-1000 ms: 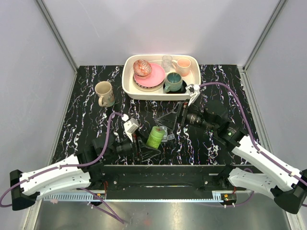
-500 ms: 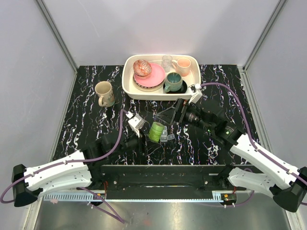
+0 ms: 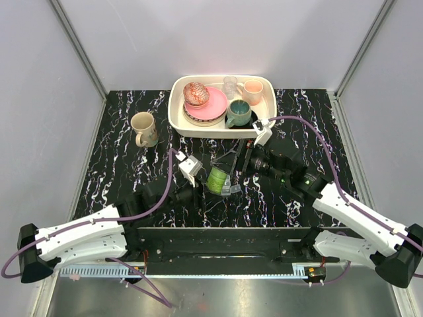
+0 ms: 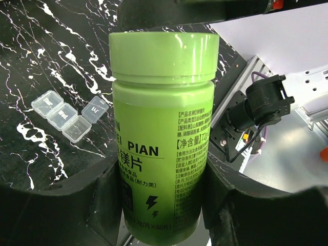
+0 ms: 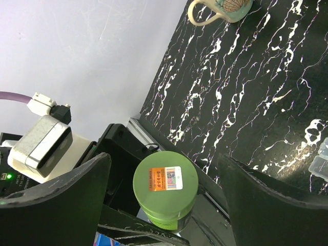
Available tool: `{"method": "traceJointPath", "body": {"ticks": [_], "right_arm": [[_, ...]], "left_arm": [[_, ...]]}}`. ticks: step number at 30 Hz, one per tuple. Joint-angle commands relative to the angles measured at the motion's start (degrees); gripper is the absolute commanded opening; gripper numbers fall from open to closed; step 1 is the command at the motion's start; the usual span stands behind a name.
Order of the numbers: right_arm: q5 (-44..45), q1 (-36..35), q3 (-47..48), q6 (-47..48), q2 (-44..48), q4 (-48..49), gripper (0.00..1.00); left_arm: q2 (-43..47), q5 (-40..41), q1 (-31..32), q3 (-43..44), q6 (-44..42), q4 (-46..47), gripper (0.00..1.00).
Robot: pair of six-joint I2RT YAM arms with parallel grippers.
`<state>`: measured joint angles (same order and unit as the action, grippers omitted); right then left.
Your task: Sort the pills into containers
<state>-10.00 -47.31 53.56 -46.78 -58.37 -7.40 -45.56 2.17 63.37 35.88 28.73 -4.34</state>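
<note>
My left gripper [image 4: 164,205] is shut on a green cylindrical bottle [image 4: 164,128], held off the table with its lid on. In the top view the bottle [image 3: 216,179] hangs at the table's middle, in the left gripper [image 3: 210,183]. My right gripper [image 3: 234,160] is open just right of it; its wrist view looks end-on at the bottle's lid [image 5: 165,187], which sits between the wide jaws of the right gripper [image 5: 163,169] without touching them. The containers [image 4: 66,114], a clear three-cell strip, lie on the marble beside the bottle [image 3: 230,188]. The pills are out of view.
A white tray [image 3: 176,117] at the back holds plates, mugs and a glass. A beige mug [image 3: 143,129] stands at the back left, also seen as a mug [image 5: 220,7] in the right wrist view. The black frame rail [image 3: 225,234] runs along the near edge.
The left gripper has carried the bottle forward, away from its base. The right gripper has swung left toward the bottle's lid, jaws wide.
</note>
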Motion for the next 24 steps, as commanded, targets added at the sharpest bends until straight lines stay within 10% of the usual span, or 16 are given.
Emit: {"method": "traceJointPath", "body": {"ticks": [1, 24], "right_arm": [[0.1, -0.7, 0.3, 0.3, -0.6, 1.3, 0.88], [-3.1, -0.9, -0.3, -0.1, -1.3, 2.1, 0.70]], "left_arm": [[-0.5, 0.7, -0.2, 3.2, -0.4, 4.2, 0.00], [-1.3, 1.9, -0.2, 4.1, -0.6, 5.8, 0.00]]}}
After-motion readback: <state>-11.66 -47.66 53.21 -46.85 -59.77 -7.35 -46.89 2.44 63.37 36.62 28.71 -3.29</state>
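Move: The green bottle's lid sits just under the right hand, about 2 cm below, 1 cm back and 1 cm to its left, between the open fingers. The pill containers stand on the table some 4 cm ahead of the right hand and 23 cm below it, neither left nor right; the loose container is 3 cm to the right of them and 1 cm nearer. From the left hand, which already grips the bottle low down, the lid is roughly 5 cm above, 4 cm ahead and 2 cm to the right. Downward and slowly, by about 1 cm, the right hand settles over the bottle's lid, easing slightly left as its wide-open fingers narrow by about a fifth of their range from either side of the lid; whether they touch it can't be seen. The left hand keeps its grip on the lower part of the bottle and holds it almost still, lid towards the right hand. ##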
